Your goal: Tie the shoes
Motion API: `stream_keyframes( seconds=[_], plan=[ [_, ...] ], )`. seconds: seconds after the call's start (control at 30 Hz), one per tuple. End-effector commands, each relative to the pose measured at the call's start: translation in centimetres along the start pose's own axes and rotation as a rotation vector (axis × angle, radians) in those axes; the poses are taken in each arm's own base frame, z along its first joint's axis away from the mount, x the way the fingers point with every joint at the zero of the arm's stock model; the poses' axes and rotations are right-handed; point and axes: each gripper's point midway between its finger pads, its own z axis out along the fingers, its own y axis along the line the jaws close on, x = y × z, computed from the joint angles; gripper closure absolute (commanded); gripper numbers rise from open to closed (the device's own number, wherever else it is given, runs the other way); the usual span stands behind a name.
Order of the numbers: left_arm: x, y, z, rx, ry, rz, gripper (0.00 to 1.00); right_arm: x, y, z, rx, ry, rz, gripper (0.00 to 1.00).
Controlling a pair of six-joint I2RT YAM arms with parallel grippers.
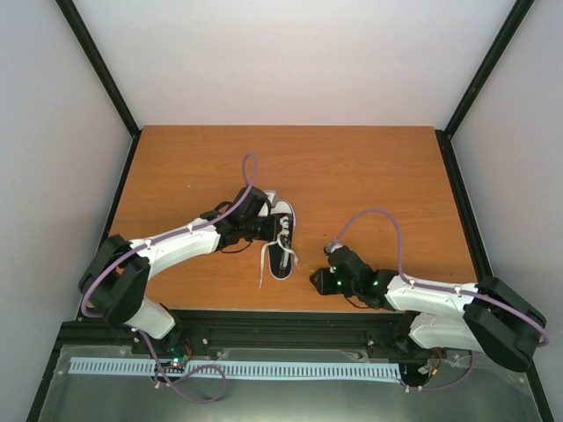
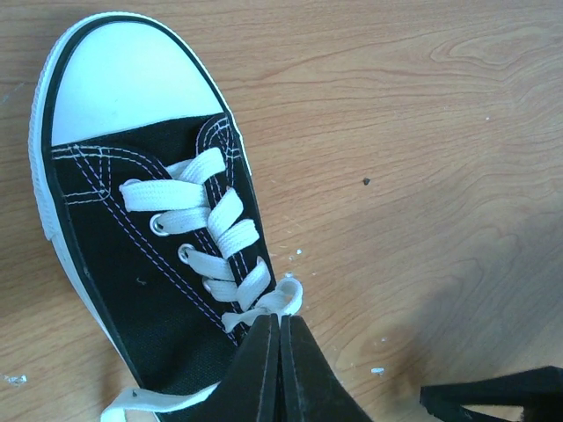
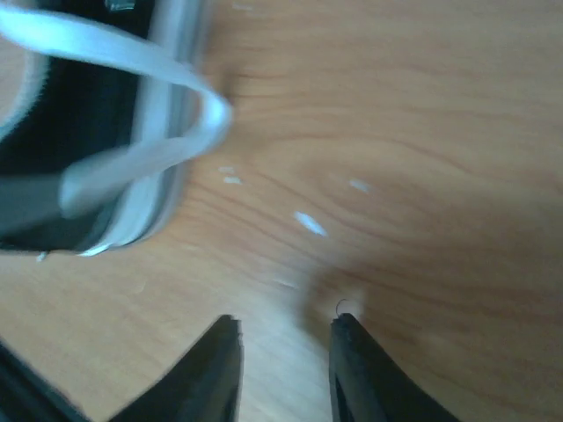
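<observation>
A small black canvas shoe (image 1: 283,251) with a white toe cap (image 2: 123,79) lies on the wooden table, toe pointing away from the arms. My left gripper (image 2: 280,318) is shut over the shoe's top eyelets, pinching a small loop of white lace (image 2: 288,297) at its tips. In the top view the left gripper (image 1: 274,230) sits over the shoe's tongue, and a loose lace end (image 1: 264,264) trails toward the near edge. My right gripper (image 3: 286,330) is open above bare wood with nothing between its fingers, just right of the shoe's heel (image 3: 79,132). A lace loop (image 3: 189,123) arches beside the heel.
The brown wooden table (image 1: 369,176) is framed by black posts and pale walls. Its near edge (image 1: 290,312) lies close to the right gripper (image 1: 317,280). Small white crumbs (image 3: 310,223) dot the wood. The right gripper's dark body (image 2: 493,400) shows in the left wrist view's corner.
</observation>
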Motion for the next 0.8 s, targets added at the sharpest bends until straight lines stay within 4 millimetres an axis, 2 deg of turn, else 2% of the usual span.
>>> stream_keyframes(
  seconds=[0.0, 0.13, 0.23, 0.33, 0.53, 0.67, 0.77],
  plan=[
    [-1.6, -0.8, -1.0, 0.019, -0.049, 0.02, 0.99, -0.3, -1.6, 0.2, 0.047, -0.029, 0.213, 0.66],
    [-1.7, -1.0, -1.1, 0.026, -0.048, 0.025, 0.99, -2.0, -1.3, -0.8, 0.072, -0.069, 0.117, 0.51],
    [-1.6, -1.1, -1.3, 0.031, -0.048, 0.036, 0.99, -3.7, 1.1, -1.7, -0.005, -0.108, -0.04, 0.45],
    [-1.8, -1.3, -1.4, 0.037, -0.052, 0.04, 0.99, -4.7, 2.7, -1.9, -0.069, -0.102, -0.154, 0.45],
    [-1.9, -1.4, -1.3, 0.043, -0.051, 0.04, 0.99, -5.1, 4.5, -0.8, -0.31, -0.035, -0.228, 0.49],
    [-1.9, -1.5, -1.4, 0.048, -0.051, 0.042, 0.99, -5.3, 5.0, -0.2, -0.431, -0.018, -0.237, 0.48],
    [-1.9, -1.7, -1.4, 0.055, -0.05, 0.047, 0.99, -5.2, 4.9, 0.7, -0.45, 0.0, -0.26, 0.46]
  ],
)
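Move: The lace's right-hand tail, bent back over the shoe's right edge near the heel, lies about 5 cm ahead of the right gripper, 4 cm to its left and nearly level. From the right gripper, the heel is 2 cm ahead and 7 cm left, and the knot is 9 cm ahead, 7 cm left and 5 cm higher. From the left gripper, that tail lies some 5 cm back, 4 cm right and 5 cm down. Dip the right gripper about 2 cm while edging it right, away from the shoe, opening its fingers to about half. Then swing it left, up and forward to the tail beside the heel, about 4 cm each way, sinking a little at the end and turning some 20 degrees counter-clockwise with the fingers still open. Hold the left gripper still, shut on the lace at the knot. ##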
